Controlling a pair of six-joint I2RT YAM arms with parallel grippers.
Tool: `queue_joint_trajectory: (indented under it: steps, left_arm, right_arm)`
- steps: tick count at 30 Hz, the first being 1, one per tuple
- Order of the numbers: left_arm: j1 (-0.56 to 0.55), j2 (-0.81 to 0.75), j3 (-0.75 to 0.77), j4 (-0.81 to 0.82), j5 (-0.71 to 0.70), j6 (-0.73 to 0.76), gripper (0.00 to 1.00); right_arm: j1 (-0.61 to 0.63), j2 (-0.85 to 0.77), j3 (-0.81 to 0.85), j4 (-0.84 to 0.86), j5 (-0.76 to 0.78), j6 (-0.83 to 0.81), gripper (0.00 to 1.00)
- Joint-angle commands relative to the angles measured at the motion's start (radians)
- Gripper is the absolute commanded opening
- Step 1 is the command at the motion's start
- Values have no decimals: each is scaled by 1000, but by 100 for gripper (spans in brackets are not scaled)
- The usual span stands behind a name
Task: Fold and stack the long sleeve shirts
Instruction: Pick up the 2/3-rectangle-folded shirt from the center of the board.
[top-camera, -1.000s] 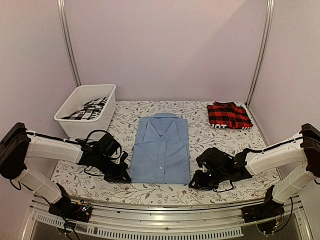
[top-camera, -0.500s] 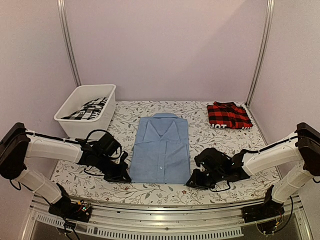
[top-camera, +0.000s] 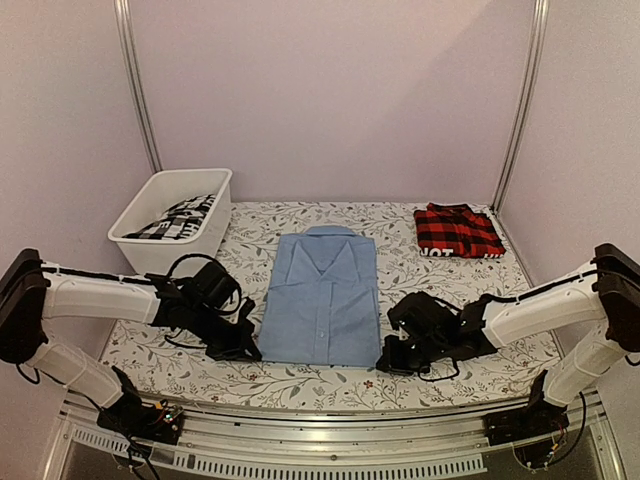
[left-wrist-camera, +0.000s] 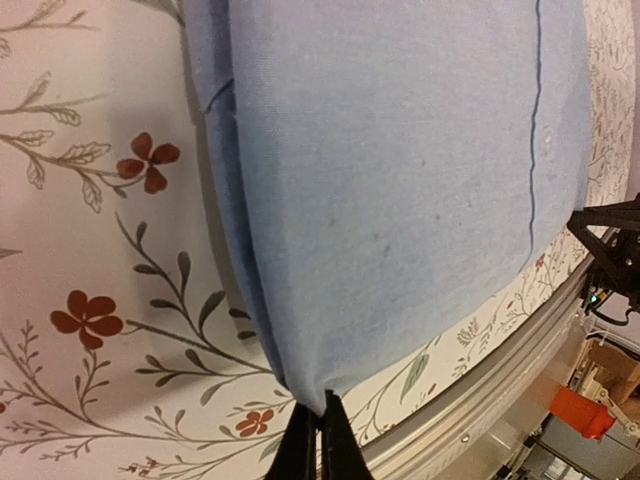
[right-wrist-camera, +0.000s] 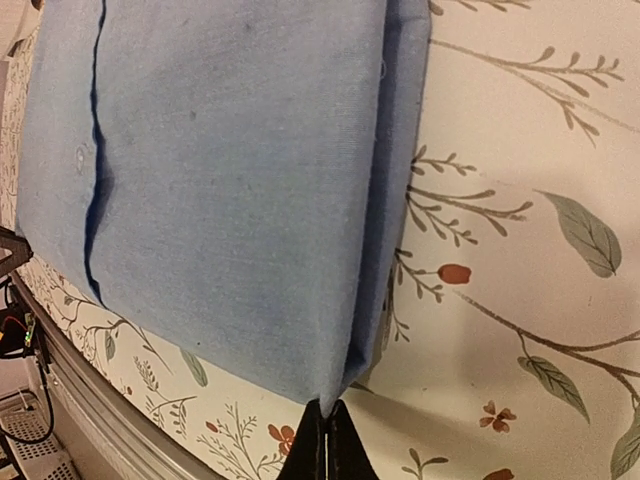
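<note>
The light blue shirt (top-camera: 322, 300) lies buttoned and collar-up in the middle of the floral table (top-camera: 250, 232), its sleeves tucked under. At the shirt's near left corner my left gripper (top-camera: 250, 350) is shut on the blue cloth (left-wrist-camera: 400, 180); the fabric peaks into the closed fingertips (left-wrist-camera: 318, 430). My right gripper (top-camera: 386, 362) is shut on the near right corner, where the blue cloth (right-wrist-camera: 230, 190) pinches into its tips (right-wrist-camera: 325, 425). The red-and-black plaid shirt (top-camera: 457, 230) lies folded at the far right, its white label toward me.
A white bin (top-camera: 173, 218) holding black-and-white patterned cloth stands at the far left. The table's metal front rail (top-camera: 320, 415) runs just below both grippers. Vertical frame posts (top-camera: 517, 100) rise at the back corners.
My right gripper slid left onto the blue shirt's near right corner and closed on it. The left gripper stayed shut on the left corner.
</note>
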Motion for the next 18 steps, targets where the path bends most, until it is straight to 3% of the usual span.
queue_joint_trajectory:
  steps: [1, 12, 18]
  left_arm:
    - [-30, -56, 35, -62, -24, 16, 0]
    - [-100, -194, 163, -289, -116, 27, 0]
    - [-99, -200, 266, -344, -151, 53, 0]
  right_arm:
    - [36, -55, 40, -83, 47, -17, 0]
    - [108, -214, 193, -290, 189, 1, 0]
    - [103, -215, 338, -370, 267, -60, 0]
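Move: The blue shirt is already pinched at its two near corners; its middle lies about 22 cm ahead and 13 cm to the right of the left hand, and as far ahead but some 12 cm to the left of the right hand, flat at about fingertip height. The red plaid shirt is roughly 45 cm ahead and 24 cm to the right of the right hand. The white bin stands some 38 cm ahead and 24 cm to the left of the left hand. The blue shirt's near edge is raised off the board by both hands, which keep their shut grip on its corners: the left climbs about 8 cm, the right faster, about 12 cm, edging a little to its left. Each dips about a centimetre back before coming forward again, and both tilt roughly 10 degrees, fingertips swinging forward. ##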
